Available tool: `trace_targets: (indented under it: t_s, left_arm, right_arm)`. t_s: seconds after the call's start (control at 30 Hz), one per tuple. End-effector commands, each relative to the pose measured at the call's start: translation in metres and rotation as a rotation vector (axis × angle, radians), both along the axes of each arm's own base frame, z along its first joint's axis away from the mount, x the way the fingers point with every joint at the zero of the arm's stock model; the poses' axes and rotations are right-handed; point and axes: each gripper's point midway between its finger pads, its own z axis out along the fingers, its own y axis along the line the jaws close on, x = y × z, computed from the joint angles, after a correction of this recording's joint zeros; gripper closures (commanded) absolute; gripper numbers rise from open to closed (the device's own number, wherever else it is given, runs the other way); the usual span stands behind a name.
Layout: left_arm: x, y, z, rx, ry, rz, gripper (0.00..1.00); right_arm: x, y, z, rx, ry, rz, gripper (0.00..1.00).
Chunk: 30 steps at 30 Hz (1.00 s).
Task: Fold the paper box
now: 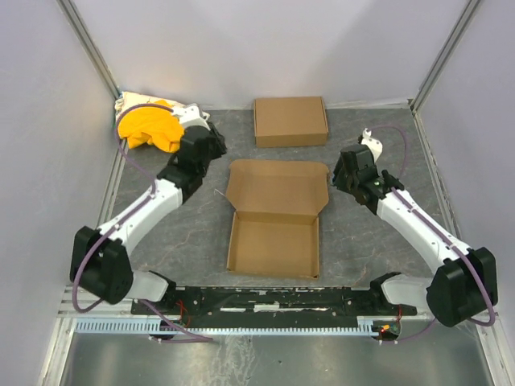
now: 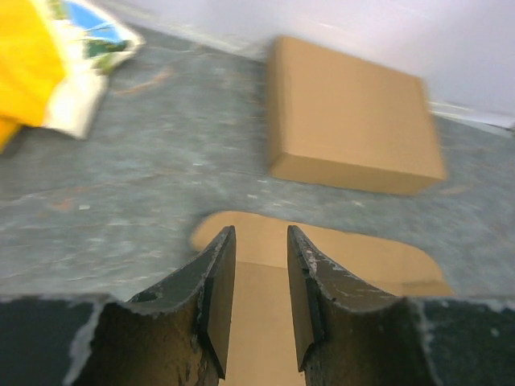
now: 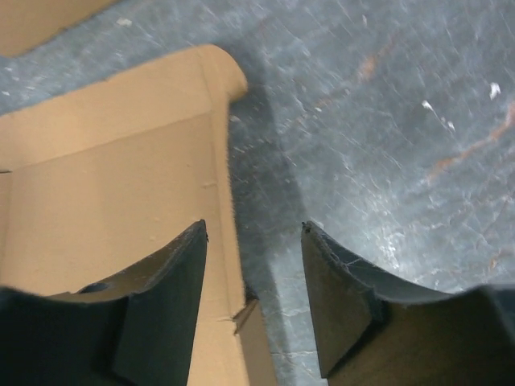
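The paper box (image 1: 273,241) lies in the middle of the mat as a shallow brown tray. Its lid (image 1: 278,186) is thrown back toward the far side. My left gripper (image 1: 217,149) hovers by the lid's far-left corner. In the left wrist view it (image 2: 260,233) stands open, and the lid's rounded flap (image 2: 362,257) shows beyond the fingers. My right gripper (image 1: 338,173) is at the lid's right edge. In the right wrist view it (image 3: 253,227) is open, with the lid's edge (image 3: 221,177) running down between the fingers and nothing gripped.
A second flat brown cardboard box (image 1: 290,121) (image 2: 354,129) lies closed at the far side, just behind the lid. A yellow cloth bundle (image 1: 149,125) (image 2: 24,64) sits in the far-left corner. White walls enclose the grey mat (image 1: 370,241).
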Motion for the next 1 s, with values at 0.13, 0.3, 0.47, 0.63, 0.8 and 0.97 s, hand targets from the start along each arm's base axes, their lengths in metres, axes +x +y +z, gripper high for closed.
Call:
trace_targets:
  t_s: [0.13,0.3,0.47,0.63,0.8,0.97]
  left_arm:
    - [0.017,0.086,-0.092,0.12,0.345,0.203,0.62]
    - [0.011,0.075,-0.152,0.124,0.494,0.128,0.67]
    - [0.011,0.061,-0.181,0.125,0.584,0.062,0.76]
    - [0.012,0.043,-0.188,0.12,0.583,0.009,0.8]
    - [0.014,0.018,-0.19,0.137,0.574,-0.064,0.81]
    - [0.006,-0.008,-0.188,0.194,0.554,-0.131,0.82]
  right_arm:
    - [-0.005,-0.046,-0.032,0.026,0.066,-0.17,0.78]
    - [0.007,-0.033,-0.069,0.053,0.17,-0.055,0.98]
    - [0.011,0.003,-0.099,0.104,0.28,0.097,0.98]
    - [0.017,0.016,-0.105,0.07,0.292,0.13,0.98]
    - [0.024,0.024,-0.104,0.032,0.3,0.16,0.98]
    - [0.026,0.035,-0.099,-0.014,0.293,0.192,0.98]
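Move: The lid's left side flap lies almost straight below the left gripper, some 22 cm down and about 1 cm right; the open tray is about 15 cm back, 10 cm right. The closed box sits 17 cm ahead and 14 cm right, the yellow cloth 17 cm ahead and 17 cm left. For the right gripper, the lid's right side flap is 12 cm below, 4 cm left, 1 cm ahead; the tray is 14 cm back, 13 cm left. Bring the left gripper down about 21 cm outside the lid's left flap, swinging left first, then easing back right while the wrist tips down and the fingers narrow. Shift the right gripper right, shut its fingers and sink it some 13 cm outside the right flap, tipping it down; then close in leftward, rising slightly. ##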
